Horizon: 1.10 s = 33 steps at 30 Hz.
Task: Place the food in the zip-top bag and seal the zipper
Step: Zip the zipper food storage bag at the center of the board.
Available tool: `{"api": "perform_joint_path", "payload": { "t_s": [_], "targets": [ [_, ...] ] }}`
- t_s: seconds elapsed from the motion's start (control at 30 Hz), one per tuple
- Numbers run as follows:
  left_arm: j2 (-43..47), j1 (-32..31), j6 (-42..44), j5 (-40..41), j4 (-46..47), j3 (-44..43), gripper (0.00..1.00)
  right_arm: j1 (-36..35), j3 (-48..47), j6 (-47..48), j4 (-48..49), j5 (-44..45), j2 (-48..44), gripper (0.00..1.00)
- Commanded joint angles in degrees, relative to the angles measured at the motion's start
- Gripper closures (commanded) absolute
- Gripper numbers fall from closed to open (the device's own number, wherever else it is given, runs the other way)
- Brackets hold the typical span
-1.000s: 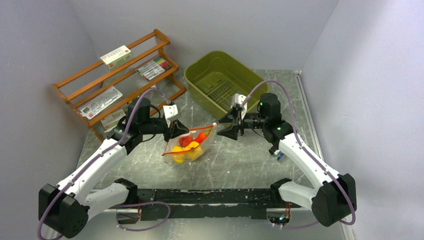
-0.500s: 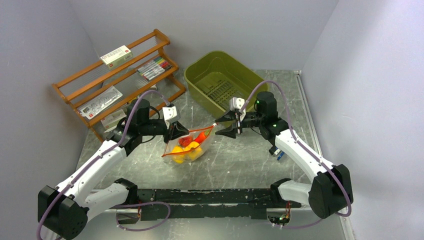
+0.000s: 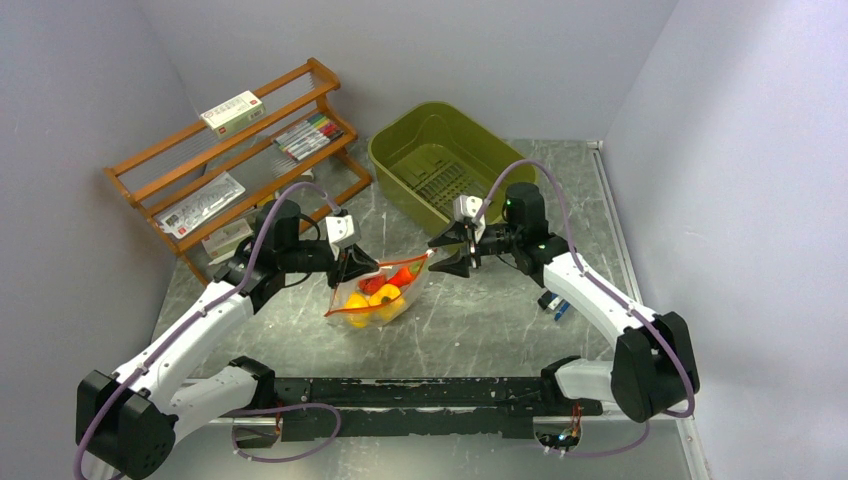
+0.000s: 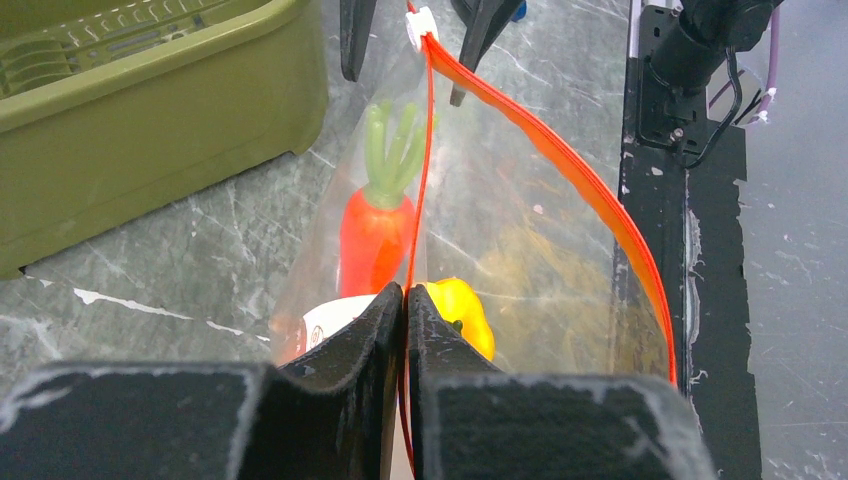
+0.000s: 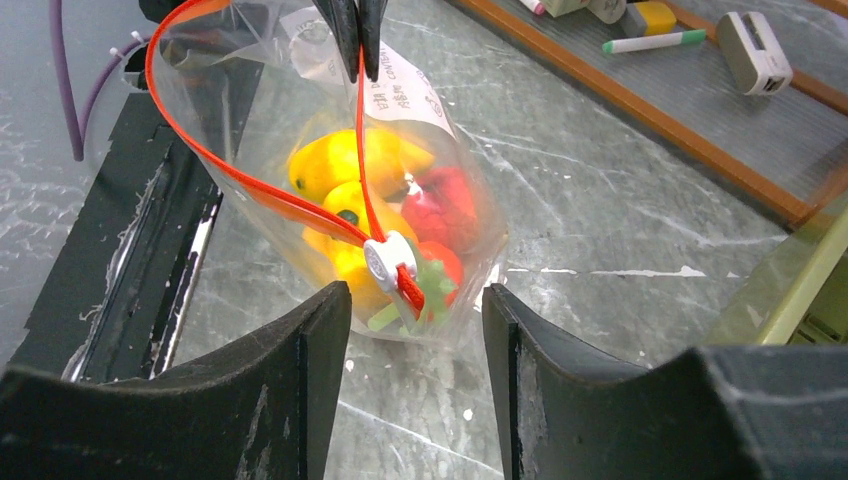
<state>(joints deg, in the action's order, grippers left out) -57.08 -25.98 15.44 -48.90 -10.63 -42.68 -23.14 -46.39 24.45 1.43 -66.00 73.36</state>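
The clear zip-top bag [image 3: 378, 292] stands in mid-table with the food inside: yellow pieces [image 5: 345, 170], a red-orange round one [image 5: 443, 205] and a carrot [image 4: 375, 225] with green top. Its mouth gapes, the red-orange zipper [image 4: 560, 160] bowing out in a loop. My left gripper [image 4: 405, 296] is shut on the mouth's back edge and holds the bag up. My right gripper [image 5: 415, 300] is open, its fingers either side of the white slider [image 5: 388, 258] at the zipper's right end, not touching it.
The olive-green basket [image 3: 446, 160] stands just behind the right gripper. A wooden rack [image 3: 240, 150] with markers and boxes lies at the back left. A small blue object [image 3: 555, 303] lies on the table left of the right arm. The black mounting rail [image 3: 410, 392] runs along the near edge.
My right gripper has moved left toward the bag's slider end and now straddles it. The left gripper keeps its hold and the bag has hardly moved.
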Motion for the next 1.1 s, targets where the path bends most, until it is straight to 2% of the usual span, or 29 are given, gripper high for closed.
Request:
{"api": "perform_joint_path", "payload": {
  "t_s": [0.0,0.2,0.3,0.33,0.4,0.43,0.5,0.53,0.67,0.9,0.97,1.07],
  "targets": [
    [1.7,-0.1,1.7,-1.6,2.1,0.5,0.93,0.4,-0.9,-0.1,1.3,-1.0,0.5,0.51],
    [1.8,-0.1,1.6,-1.7,2.5,0.8,0.93,0.3,1.2,-6.1,9.5,-2.1,0.4,0.70],
    [2.6,-0.1,1.5,-1.6,2.9,1.5,0.93,0.3,2.5,-9.5,14.0,-3.1,-0.3,0.72],
    [2.9,-0.1,1.4,-1.6,3.2,1.8,0.93,0.4,2.8,-10.2,14.8,-3.4,-0.4,0.76],
    [3.4,-0.1,1.0,-1.3,3.6,2.0,0.93,0.3,2.8,-9.0,13.0,-2.7,-0.5,0.96],
    [3.6,-0.1,0.5,-1.0,3.5,1.8,0.93,0.3,2.6,-7.4,11.2,-2.2,-0.7,1.00],
    [4.1,-0.1,-1.2,0.3,3.1,0.7,0.91,0.3,2.8,-6.5,10.2,-2.0,-1.5,1.00],
    [4.5,-0.1,-2.4,1.4,3.0,-0.1,0.87,0.3,3.1,-7.7,11.3,-1.8,-2.0,1.00],
    [6.9,-0.1,-6.8,3.4,2.1,-4.3,0.58,-2.3,2.0,-12.4,14.3,0.2,-2.5,1.00],
    [7.4,-0.1,-5.3,-7.5,0.3,-10.1,0.33,-11.7,-4.6,-9.2,8.1,7.4,-1.0,1.00],
    [7.0,-0.1,-4.4,-9.7,0.7,-9.7,0.31,-12.8,-5.3,-10.5,9.7,9.1,-0.9,1.00],
    [6.3,-0.2,-2.3,-8.5,0.7,-8.2,0.34,-14.7,-4.0,-12.4,14.7,10.8,-1.4,1.00]
  ]
}}
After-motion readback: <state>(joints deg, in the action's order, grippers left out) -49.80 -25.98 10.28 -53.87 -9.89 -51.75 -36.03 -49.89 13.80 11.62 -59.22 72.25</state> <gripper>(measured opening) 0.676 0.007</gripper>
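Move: The white zip slider at the bag's right end sits almost between the right hand's open fingers, about 1 cm farther left, 1 cm back and level with them. From that hand the carrot in the bag is some 6 cm left, straight across and 9 cm below; the yellow pepper is about 10 cm left, 2 cm back and 13 cm below. The left hand still pinches the mouth's other end, the slider lying about 11 cm to its right, 3 cm ahead and level. Closing almost on the spot, the right fingers pinch the orange zip end right beside the slider, then carry it about 5 cm left, 4 cm up and 4 cm back. Once that grip is made, the left fingers open wide, let go of the bag's mouth and rise straight up some 10 cm, easing slightly back and tipping upward about 10 degrees. ##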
